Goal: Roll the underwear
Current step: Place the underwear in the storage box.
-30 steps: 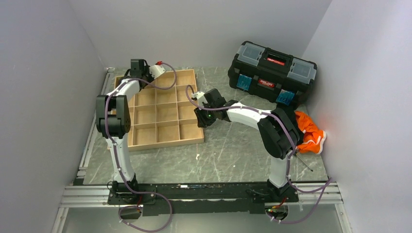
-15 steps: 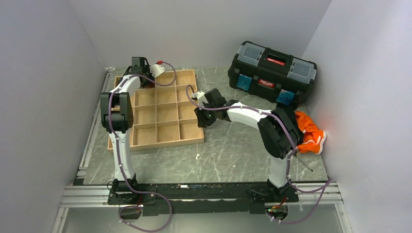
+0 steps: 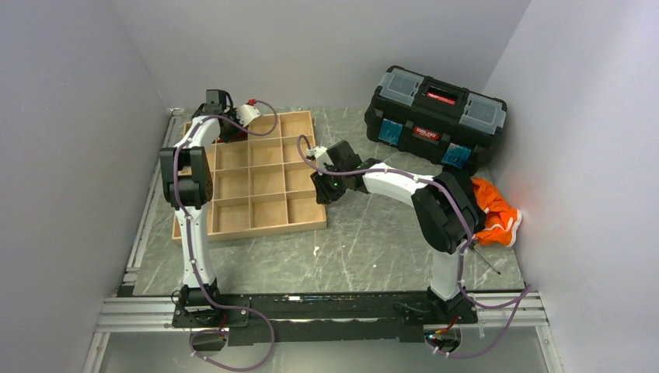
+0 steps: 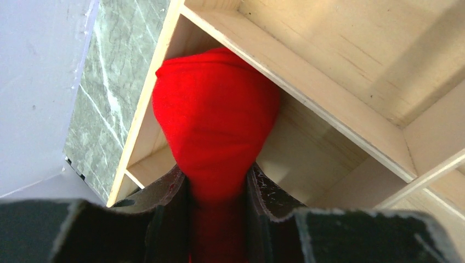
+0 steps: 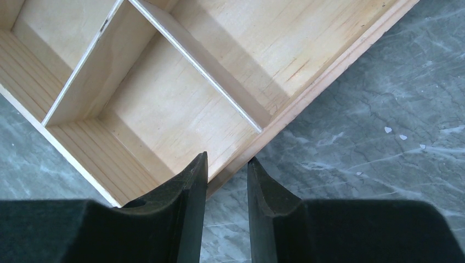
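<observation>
The underwear (image 4: pixel 216 109) is a bright red rolled bundle, and my left gripper (image 4: pixel 217 181) is shut on its near end. The bundle hangs into the second compartment from the left in the wooden tray's back row, against its walls. From above, the left wrist (image 3: pixel 218 105) covers that compartment and hides the bundle. My right gripper (image 5: pixel 226 164) is shut with the tray's wall between its fingers. It grips the tray's right wall (image 5: pixel 329 71), low by the tray's right edge (image 3: pixel 321 190).
The wooden tray (image 3: pixel 256 231) of several compartments lies left of centre. A black toolbox (image 3: pixel 435 116) stands at the back right. An orange cloth (image 3: pixel 493 210) is heaped by the right wall, behind the right arm's elbow. Grey walls close in on three sides.
The left arm has moved lower over the tray's far-left corner, still holding the red bundle. The right arm has not moved.
</observation>
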You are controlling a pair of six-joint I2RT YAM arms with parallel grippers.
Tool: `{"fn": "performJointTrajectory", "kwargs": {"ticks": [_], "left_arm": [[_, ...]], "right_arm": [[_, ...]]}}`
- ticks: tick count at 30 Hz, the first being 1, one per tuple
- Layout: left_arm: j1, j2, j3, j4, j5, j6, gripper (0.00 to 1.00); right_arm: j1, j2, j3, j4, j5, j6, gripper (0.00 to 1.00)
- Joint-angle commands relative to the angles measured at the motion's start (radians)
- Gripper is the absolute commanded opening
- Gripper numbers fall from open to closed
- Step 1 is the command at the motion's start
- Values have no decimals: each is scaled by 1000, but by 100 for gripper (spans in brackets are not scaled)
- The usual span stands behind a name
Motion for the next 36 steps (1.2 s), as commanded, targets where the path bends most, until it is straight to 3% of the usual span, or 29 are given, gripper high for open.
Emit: {"fn": "performJointTrajectory", "kwargs": {"ticks": [1, 20, 26, 36], "left_arm": [[3, 41, 8, -99, 38, 19, 12], [6, 104, 130, -123, 105, -59, 42], [6, 90, 118, -114, 103, -72, 66], [6, 27, 80, -103, 132, -100, 75]], "right_arm": [[-5, 33, 2, -117, -10, -64, 0], [-6, 51, 16, -124, -10, -70, 0], [-6, 48, 20, -128, -6, -75, 0], [-6, 52, 24, -129, -7, -77, 0]]}}
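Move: Your left gripper already holds the red underwear roll in the box's far row, second compartment from the left. The compartment's middle lies about 3 cm to the right, 1 cm back and 2 cm below. The navy roll in the corner compartment is some 7 cm to the left, level ahead. The empty compartment's middle lies about 13 cm to the right, 1 cm farther out. From the right hand, straddling the right-hand rim, the red roll's compartment is some 24 cm ahead and 27 cm left. Hold the left gripper almost still with its grip on the red roll, easing down only about half a centimetre, then open the fingers widely to let go. As they spread, shift about 1.5 cm forward towards the far rim and rise roughly as much. Keep the right gripper still, its fingers astride the box's right-hand rim. ##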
